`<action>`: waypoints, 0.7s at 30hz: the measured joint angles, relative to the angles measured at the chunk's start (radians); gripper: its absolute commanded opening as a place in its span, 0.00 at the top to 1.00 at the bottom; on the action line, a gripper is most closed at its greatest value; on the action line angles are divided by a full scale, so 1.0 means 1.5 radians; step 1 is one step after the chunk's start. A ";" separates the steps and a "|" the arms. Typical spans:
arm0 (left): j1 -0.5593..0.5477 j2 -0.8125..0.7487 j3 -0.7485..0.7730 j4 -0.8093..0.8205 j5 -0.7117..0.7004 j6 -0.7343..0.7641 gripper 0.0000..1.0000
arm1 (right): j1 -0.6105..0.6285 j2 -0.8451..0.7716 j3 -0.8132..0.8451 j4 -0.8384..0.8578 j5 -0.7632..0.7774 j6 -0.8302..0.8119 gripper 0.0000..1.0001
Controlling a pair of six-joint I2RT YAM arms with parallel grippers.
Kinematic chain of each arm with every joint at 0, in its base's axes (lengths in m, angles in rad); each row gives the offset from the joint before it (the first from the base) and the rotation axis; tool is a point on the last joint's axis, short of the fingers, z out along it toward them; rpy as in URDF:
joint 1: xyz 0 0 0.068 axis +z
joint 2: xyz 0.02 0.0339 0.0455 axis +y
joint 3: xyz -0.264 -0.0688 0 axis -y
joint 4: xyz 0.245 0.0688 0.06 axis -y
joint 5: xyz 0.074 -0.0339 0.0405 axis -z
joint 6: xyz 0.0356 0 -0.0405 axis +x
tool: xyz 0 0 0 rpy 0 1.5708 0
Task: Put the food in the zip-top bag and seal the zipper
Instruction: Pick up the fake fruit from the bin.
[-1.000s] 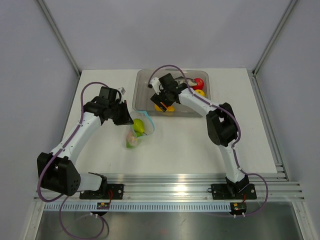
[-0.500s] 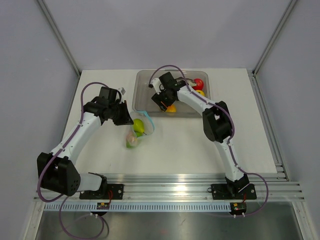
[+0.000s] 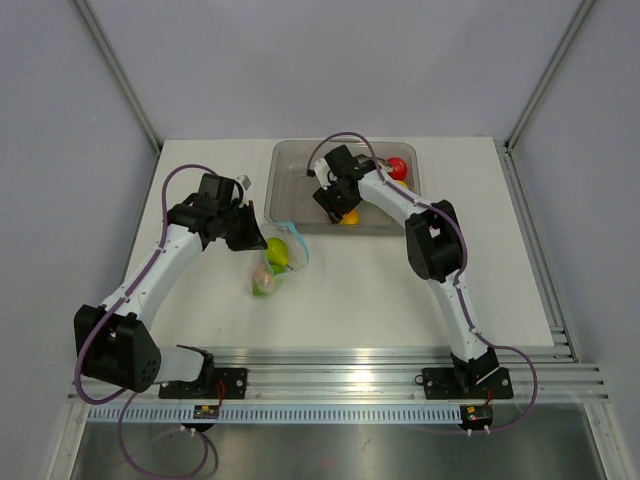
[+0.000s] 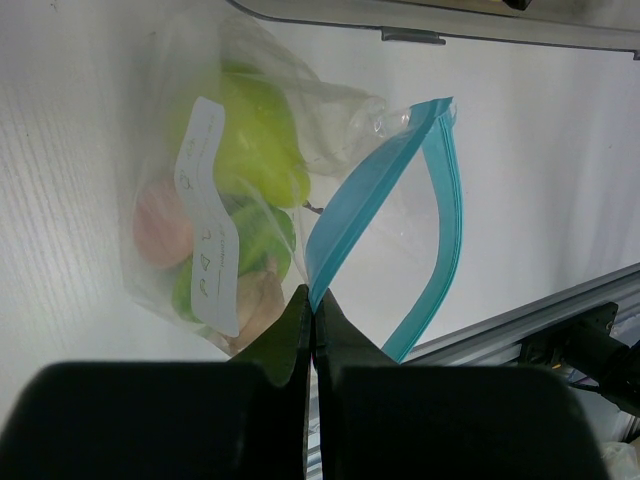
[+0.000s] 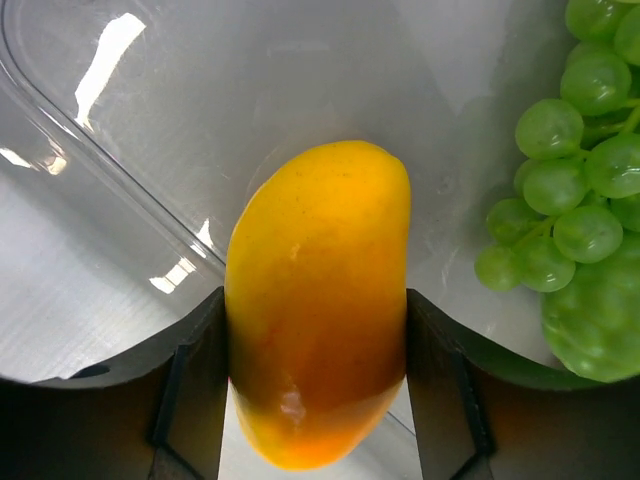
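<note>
The zip-top bag [image 3: 270,262] lies on the table left of centre with green fruits [image 4: 262,140] and a pinkish egg [image 4: 160,222] inside. Its light blue zipper [image 4: 440,225] gapes open. My left gripper [image 4: 312,305] is shut on one end of the zipper strip; it also shows in the top view [image 3: 250,232]. My right gripper [image 5: 315,340] is shut on the orange-yellow mango [image 5: 318,300] over the clear tray [image 3: 290,165]. In the top view the mango [image 3: 349,216] shows under the right gripper [image 3: 338,205] at the tray's front edge.
The rigid clear tray holds a bunch of green grapes [image 5: 570,190], a red fruit [image 3: 398,167] and a yellow piece [image 3: 400,185] at its right side. An aluminium rail [image 3: 350,375] runs along the table's near edge.
My right gripper has moved right and a little toward the tray's front edge with the mango. The left arm and the bag have not moved.
</note>
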 measured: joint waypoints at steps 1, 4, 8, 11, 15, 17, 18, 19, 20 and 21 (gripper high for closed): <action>0.000 0.000 0.000 0.000 0.000 0.000 1.00 | 0.000 0.000 0.002 -0.002 0.000 0.003 0.49; 0.000 0.000 0.000 0.000 0.000 0.000 1.00 | 0.000 0.000 0.002 -0.002 0.004 0.010 0.54; 0.000 0.000 0.000 0.000 0.000 0.000 1.00 | 0.000 -0.011 -0.004 0.001 0.010 0.028 0.58; 0.000 0.001 0.000 0.000 0.000 0.000 1.00 | 0.000 -0.055 -0.038 0.017 0.010 0.055 0.59; 0.000 0.006 0.001 -0.001 0.000 0.000 1.00 | 0.000 -0.166 -0.098 0.058 -0.012 0.102 0.59; 0.000 0.010 0.002 0.000 0.000 0.000 1.00 | 0.000 -0.229 -0.119 0.072 -0.032 0.122 0.59; 0.000 0.011 0.002 -0.001 0.000 0.000 1.00 | 0.000 -0.263 -0.128 0.080 -0.045 0.132 0.59; 0.000 0.011 0.002 -0.001 0.000 0.000 1.00 | 0.000 -0.304 -0.142 0.091 -0.060 0.146 0.59; 0.000 0.011 0.002 -0.001 0.000 0.001 1.00 | 0.001 -0.331 -0.151 0.096 -0.071 0.156 0.59; 0.000 0.011 0.002 -0.001 0.000 0.000 1.00 | 0.003 -0.366 -0.170 0.112 -0.082 0.171 0.59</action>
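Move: Back and to the left of the right hand, which already grips the mango low in the bin, waits the bag's open mouth: about 17 cm back, 12 cm left and 9 cm higher. The bin's near wall runs some 4 cm behind the hand; the grapes lie about 9 cm ahead and 2 cm right, the green custard apple 8 cm ahead and 7 cm right. From the left hand the mouth is roughly 5 cm right, level fore and aft, 3 cm down. Hoisting the mango off the bin floor with the hold kept as it was, the right hand starts slowly, then climbs fast, about 21 cm, nearly straight up at first and drawing back a little late on. On the way the wrist tilts some 30 degrees, its left side rising so the fingers swing round to point more to the left, the bag's side. ##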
